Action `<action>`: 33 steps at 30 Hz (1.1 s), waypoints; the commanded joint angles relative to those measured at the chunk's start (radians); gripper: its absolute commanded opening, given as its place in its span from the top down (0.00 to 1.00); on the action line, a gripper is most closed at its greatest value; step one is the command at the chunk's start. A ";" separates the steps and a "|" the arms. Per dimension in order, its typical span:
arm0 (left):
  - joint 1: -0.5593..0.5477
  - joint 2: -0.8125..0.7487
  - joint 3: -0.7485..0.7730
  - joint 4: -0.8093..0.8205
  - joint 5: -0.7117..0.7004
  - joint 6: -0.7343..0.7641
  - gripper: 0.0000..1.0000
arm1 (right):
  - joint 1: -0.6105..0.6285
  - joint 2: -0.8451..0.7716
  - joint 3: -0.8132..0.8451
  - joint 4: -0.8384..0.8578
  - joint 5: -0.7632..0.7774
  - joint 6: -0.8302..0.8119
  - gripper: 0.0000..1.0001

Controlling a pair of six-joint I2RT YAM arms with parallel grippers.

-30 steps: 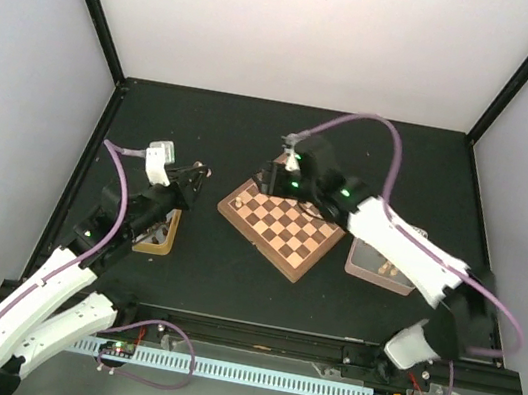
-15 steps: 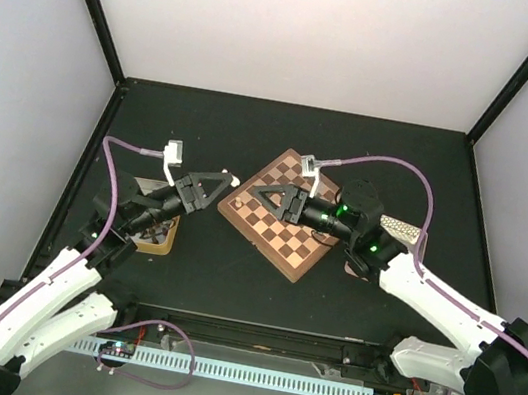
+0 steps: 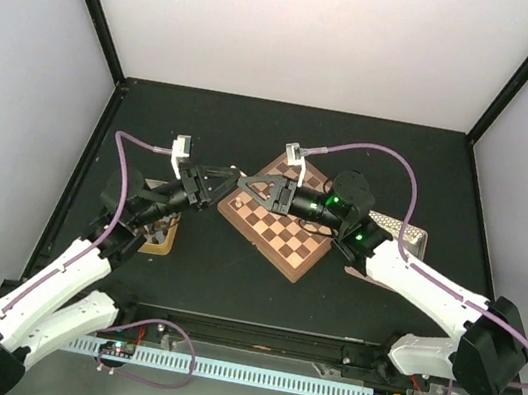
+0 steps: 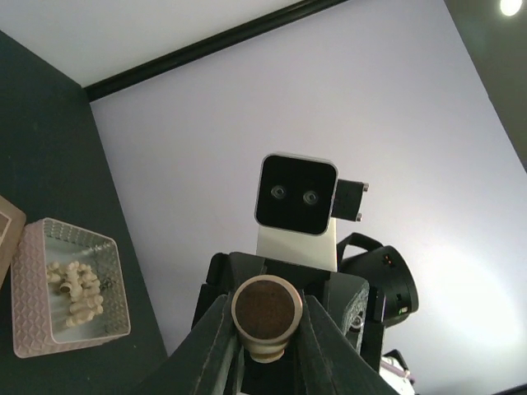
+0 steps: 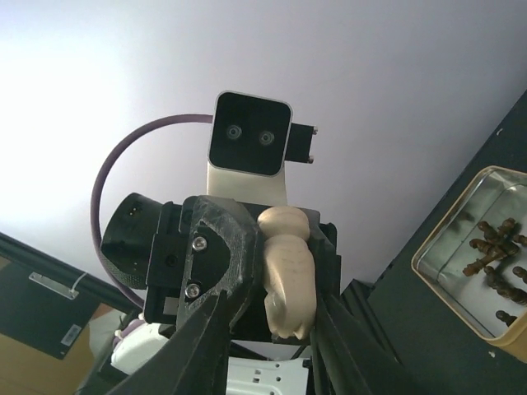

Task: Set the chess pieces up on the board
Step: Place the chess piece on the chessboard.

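A pale chess piece [image 4: 266, 311] is pinched in my left gripper [image 4: 265, 308], its brown felt base facing that camera. Both grippers meet tip to tip above the board's [image 3: 283, 233] left corner. The left gripper [image 3: 227, 175] comes in from the left and the right gripper [image 3: 242, 181] from the right. Seen from the right wrist, the same piece [image 5: 288, 276] stands between the fingers of my right gripper [image 5: 276, 306]. Those jaws have narrowed around it, with a dark gap still showing on one side. One pale piece shows on the board, near its left corner.
A pale latticed tray [image 4: 33, 271] of beige chessmen sits right of the board, partly under the right arm [image 3: 404, 267]. A yellow-wood tray [image 5: 436, 247] of dark chessmen lies left of the board [image 3: 161, 239]. Black frame posts stand at the table's corners.
Both arms swung toward each other until the gripper tips met over the board's left corner. The right jaws drew in around the piece that the left gripper holds.
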 commanded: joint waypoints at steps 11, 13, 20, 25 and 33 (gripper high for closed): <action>0.002 -0.056 -0.084 0.153 0.003 -0.087 0.83 | 0.009 0.008 0.007 0.052 0.054 -0.006 0.91; 0.002 -0.061 -0.084 0.151 0.012 -0.081 0.81 | 0.009 -0.001 0.012 0.039 0.072 -0.016 0.96; 0.004 -0.078 -0.047 -0.026 -0.031 0.107 0.49 | -0.001 -0.039 0.026 -0.126 0.134 -0.115 0.99; 0.006 -0.143 0.006 -0.355 -0.266 0.408 0.21 | -0.015 -0.045 0.088 -0.572 0.288 -0.351 0.99; 0.007 -0.240 0.028 -0.675 -0.602 0.804 0.08 | -0.017 0.110 0.216 -1.163 0.594 -0.617 0.99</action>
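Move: Between the facing fingertips, high over the table, the chess piece is still held by the left hand, its middle practically at that hand's point, 1 cm to the right. It sits about 2 cm to the left of the right hand, level with it and between its open fingers. From the right hand the chessboard's middle lies about 9 cm ahead, 12 cm right and 34 cm below; the tan tray is some 22 cm left, 3 cm ahead and 33 cm below. Closing on the chess piece, the right hand pinches it almost in place while the left keeps its hold, then opens wide to release it. The right hand then carries the piece down about 11 cm, with some forward and rightward travel, towards the board, fingers dipping about 40 degrees and turning clockwise; the left withdraws left and down, its fingers tipping downwards as it turns counter-clockwise. ##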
